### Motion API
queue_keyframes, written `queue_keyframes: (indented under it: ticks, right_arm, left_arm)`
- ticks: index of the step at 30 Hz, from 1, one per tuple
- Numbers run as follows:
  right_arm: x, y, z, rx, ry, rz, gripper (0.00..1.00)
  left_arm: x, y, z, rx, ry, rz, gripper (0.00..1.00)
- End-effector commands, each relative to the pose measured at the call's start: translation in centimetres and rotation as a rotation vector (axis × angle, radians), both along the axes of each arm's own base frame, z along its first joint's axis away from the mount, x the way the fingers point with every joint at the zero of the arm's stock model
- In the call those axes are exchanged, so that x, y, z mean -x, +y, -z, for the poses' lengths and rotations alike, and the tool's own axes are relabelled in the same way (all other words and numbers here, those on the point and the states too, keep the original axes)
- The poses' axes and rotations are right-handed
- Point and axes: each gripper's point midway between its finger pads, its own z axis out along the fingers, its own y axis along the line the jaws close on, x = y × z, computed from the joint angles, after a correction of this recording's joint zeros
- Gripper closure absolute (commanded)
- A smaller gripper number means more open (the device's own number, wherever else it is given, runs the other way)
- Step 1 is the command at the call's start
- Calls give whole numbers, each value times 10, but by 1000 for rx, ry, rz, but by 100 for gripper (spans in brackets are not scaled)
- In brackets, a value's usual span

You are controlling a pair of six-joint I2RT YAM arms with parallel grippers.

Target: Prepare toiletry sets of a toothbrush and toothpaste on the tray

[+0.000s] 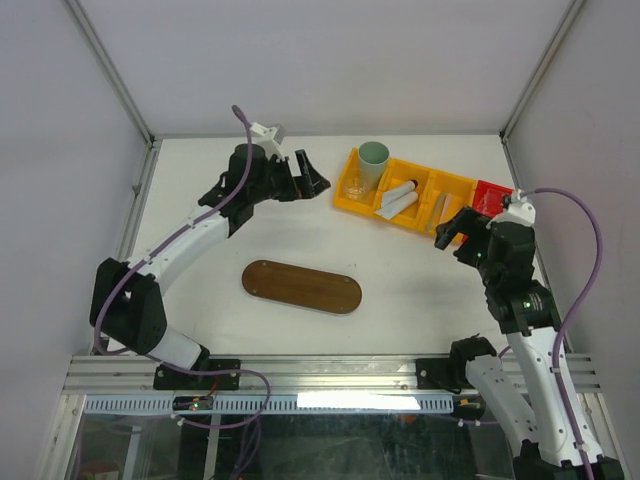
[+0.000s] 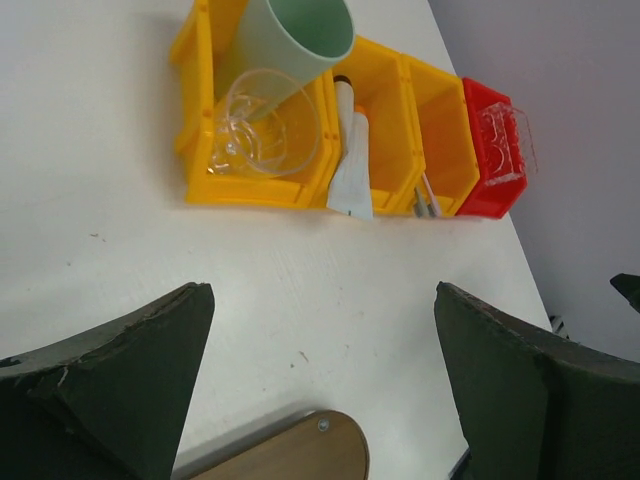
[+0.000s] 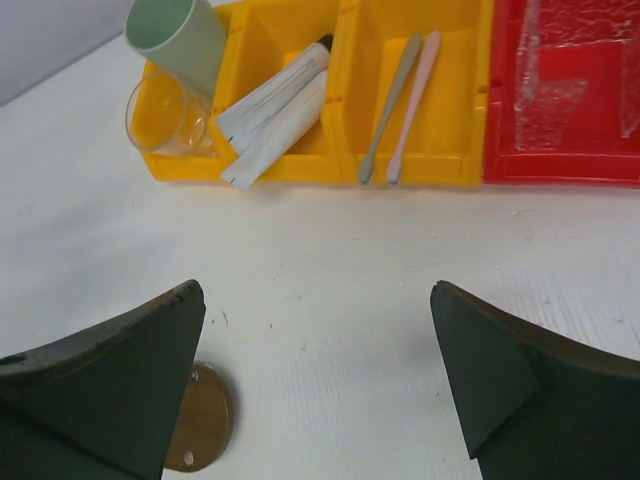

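Note:
The dark brown oval tray (image 1: 301,286) lies bare on the white table, between the two arms. Two white toothpaste tubes (image 1: 398,198) (image 3: 275,105) lie in the second compartment of the yellow bin (image 1: 458,190). A grey and a pink toothbrush (image 3: 405,100) lie side by side in the compartment to their right. My left gripper (image 1: 318,175) (image 2: 320,295) hovers open and holds nothing, just left of the bin. My right gripper (image 1: 452,232) (image 3: 316,288) is open too, nothing in it, over the table in front of the bin's right end.
A mint-green cup (image 1: 373,160) and a clear glass (image 1: 356,187) sit in the bin's leftmost compartment. A red compartment (image 1: 492,195) with clear plastic inside adjoins the bin's right end. Metal frame rails run along the table's edges.

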Motion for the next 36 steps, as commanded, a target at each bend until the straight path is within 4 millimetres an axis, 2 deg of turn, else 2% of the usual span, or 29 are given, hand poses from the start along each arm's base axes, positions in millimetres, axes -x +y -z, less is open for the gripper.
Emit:
queue_keyframes:
  ticks: [1, 7, 13, 17, 19, 20, 22, 26, 30, 32, 36]
  right_arm:
    - [-12, 36, -23, 20, -38, -254, 0]
    - [-41, 57, -17, 10, 21, -349, 0]
    - [-85, 83, -13, 45, 66, -364, 0]
    - [-116, 108, -4, 66, 104, -396, 2]
    - [-132, 119, 4, 100, 135, -424, 6]
    - [-141, 126, 15, 121, 170, -434, 10]
    - [-159, 138, 15, 152, 180, -447, 15]
    - [-188, 157, 27, 237, 225, -445, 24]
    - [-216, 157, 41, 312, 273, -379, 30]
    - [-228, 158, 48, 330, 285, -359, 33]
    - [-244, 163, 60, 345, 311, -353, 47]
  left_arm:
    - [-9, -22, -19, 36, -4, -22, 4]
    - [-15, -11, -29, -57, -44, -47, 1]
    - [-24, -2, -46, -131, -104, -64, 1]
    - [-24, 10, -39, -182, -136, -81, 1]
    - [-22, 14, -39, -211, -158, -69, 1]
    - [-21, 17, -37, -223, -165, -72, 1]
    - [-20, 22, -38, -239, -177, -85, 1]
    - [-21, 33, -47, -270, -214, -127, 1]
    - [-22, 39, -45, -296, -223, -144, 1]
    - [-16, 43, -59, -282, -251, -151, 1]
    - [-15, 44, -60, -281, -256, -151, 1]
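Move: The clear cup in the yellow box's left end lies about 23 cm ahead of the right hand, 19 cm to its left and 14 cm below. The green cup stands some 7 cm beyond the clear cup and 3 cm right of it. The toothpaste tubes lie about 20 cm ahead of the hand and 7 cm left, the toothbrushes 16 cm ahead and 4 cm right. From the left hand, the clear cup is roughly 5 cm ahead and 11 cm right, 15 cm below. The right hand sweeps forward and left, some 22 cm out and 17 cm across, from in front of the toothbrushes to the two cups, sinking about 7 cm mostly in the later part; it turns counter-clockwise, tips its fingers about 25 degrees steeper down and narrows them from wide open to a bit over half, ending just above the clear cup's right rim, with no touch to be seen. The left hand, empty and open, first dips a little to the right and then eases back left and up with a roll, a few centimetres short of the box's left end. ##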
